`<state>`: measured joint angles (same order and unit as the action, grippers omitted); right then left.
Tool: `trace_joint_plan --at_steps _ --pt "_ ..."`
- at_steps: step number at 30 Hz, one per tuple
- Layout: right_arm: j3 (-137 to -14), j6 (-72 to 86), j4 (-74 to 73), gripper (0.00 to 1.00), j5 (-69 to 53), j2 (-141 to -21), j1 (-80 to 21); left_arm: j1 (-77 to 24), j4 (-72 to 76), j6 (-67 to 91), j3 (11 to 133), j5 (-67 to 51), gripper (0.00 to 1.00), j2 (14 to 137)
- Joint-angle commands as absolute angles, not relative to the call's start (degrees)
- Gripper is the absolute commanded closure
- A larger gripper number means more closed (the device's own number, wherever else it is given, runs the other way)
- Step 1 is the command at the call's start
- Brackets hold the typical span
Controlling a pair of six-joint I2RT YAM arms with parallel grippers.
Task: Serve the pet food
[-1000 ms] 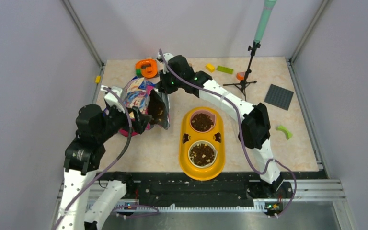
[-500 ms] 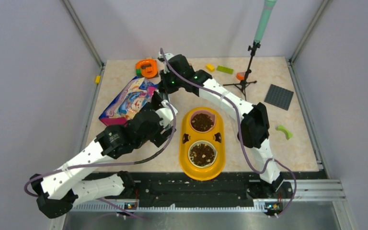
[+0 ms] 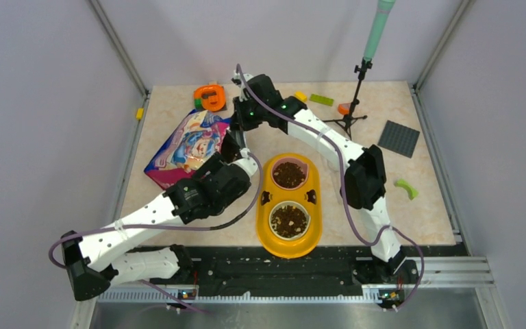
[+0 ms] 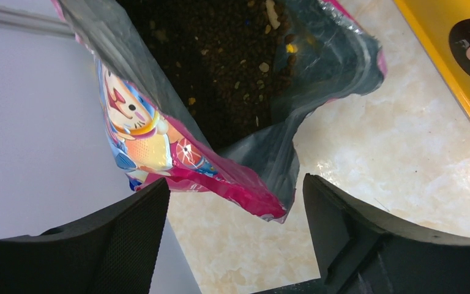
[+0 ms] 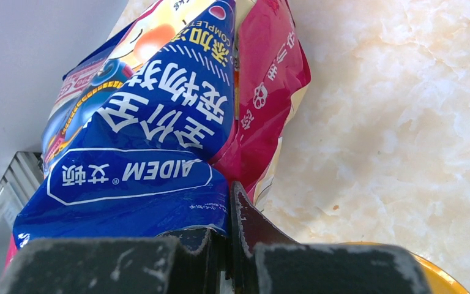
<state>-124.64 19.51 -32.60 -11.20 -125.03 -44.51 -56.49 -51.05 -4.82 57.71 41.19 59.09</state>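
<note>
The magenta-and-blue pet food bag (image 3: 188,145) leans at the back left of the table. My right gripper (image 3: 238,125) is shut on the bag's edge; the right wrist view shows its jaws (image 5: 229,202) pinching the blue foil (image 5: 153,122). My left gripper (image 3: 231,148) stands open just before the bag's open mouth. Dark kibble (image 4: 232,67) shows inside the bag, and the pink lip (image 4: 245,199) hangs between the open fingers (image 4: 128,233), untouched. Both bowls of the yellow feeder (image 3: 263,221) hold kibble (image 3: 289,174) (image 3: 289,220).
An orange toy (image 3: 209,97) sits behind the bag. A tripod stand (image 3: 348,118) with a green pole, coloured bricks (image 3: 320,100), a grey baseplate (image 3: 398,138) and a green curved piece (image 3: 405,188) lie at the right. The feeder's yellow rim (image 4: 428,30) is close on the left gripper's right.
The left arm has swung from the bag's left side round to its mouth near the feeder. The bag still leans with its mouth held up off the table. The right gripper stays shut on it.
</note>
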Motion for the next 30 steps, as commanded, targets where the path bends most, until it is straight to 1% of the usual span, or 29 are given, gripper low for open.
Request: trace_joint_plan --at_steps 1,4,5,6,7,8,10,11,15,19,23,26,30 --pt "-127.9 23.1 -28.9 1.0 -13.2 -122.8 -42.1 -56.9 -48.0 -0.7 57.2 46.1 0.2 60.6" --pt "-127.8 23.7 -29.0 1.0 -13.7 -122.8 -41.6 -56.9 -48.0 2.0 56.6 47.6 0.3 62.2" --pt "-127.6 23.8 -28.9 1.0 -14.2 -122.9 -41.5 -56.9 -47.4 3.1 56.5 49.1 0.37 62.8" --pt "-127.2 23.8 -28.6 1.0 -14.6 -122.7 -41.5 -56.9 -46.4 4.5 56.2 52.0 0.47 63.3" --pt "-126.8 24.0 -28.1 1.0 -14.9 -122.5 -41.5 -56.8 -45.3 5.0 55.8 55.9 0.59 63.7" --pt "-126.4 24.1 -27.7 1.0 -15.1 -122.3 -41.5 -56.7 -43.4 4.5 55.4 57.6 0.69 63.9" --pt "-126.0 24.4 -27.1 1.0 -15.4 -122.2 -41.5 -56.5 -40.2 2.2 55.2 58.4 0.94 63.2" --pt "-126.1 24.4 -27.2 1.0 -15.5 -122.2 -41.4 -56.4 -38.8 1.5 55.6 58.2 1.0 61.8" --pt "-126.2 23.3 -27.9 1.0 -16.7 -121.8 -41.2 -54.4 -35.8 0.5 58.7 56.0 1.0 54.5" --pt "-128.0 21.8 -29.4 1.0 -17.4 -121.1 -40.7 -50.6 -31.0 -4.3 63.7 53.3 1.0 47.1" --pt "-133.6 20.6 -33.6 1.0 -17.8 -120.8 -40.0 -44.4 -24.3 -6.3 66.9 52.6 1.0 42.4" --pt "-133.4 20.2 -33.6 1.0 -16.5 -118.3 -39.3 -40.2 -21.3 -5.2 67.1 51.4 1.0 39.6" --pt "-132.7 19.6 -34.2 1.0 -17.3 -115.2 -37.3 -39.7 -22.0 -5.3 68.8 51.0 1.0 38.0"
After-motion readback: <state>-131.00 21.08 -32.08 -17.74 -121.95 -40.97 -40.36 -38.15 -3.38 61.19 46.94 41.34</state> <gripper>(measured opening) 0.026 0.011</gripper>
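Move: The near corner of the cat food bag's open rim hangs between my open left fingers, about 2 cm ahead, 1 cm to the right and 1 cm lower. The bag's body lies some 10 cm ahead, 11 cm left and 11 cm below this hand; the pink bowl is about 21 cm right, 6 cm ahead and 17 cm down. From my right hand, already pinching the far rim, that near corner lies roughly 15 cm back, 3 cm left and slightly lower. I ease my left hand about 2 cm forward and a touch down, shutting its fingers on the bag's near rim corner, then haul that corner up some 13 cm and about 9 cm left, tipping the fingertips up, rolling the hand's left side down and turning it counter-clockwise. My right hand keeps its pinch on the far rim, creeps slightly forward, then rises about 8 cm. ##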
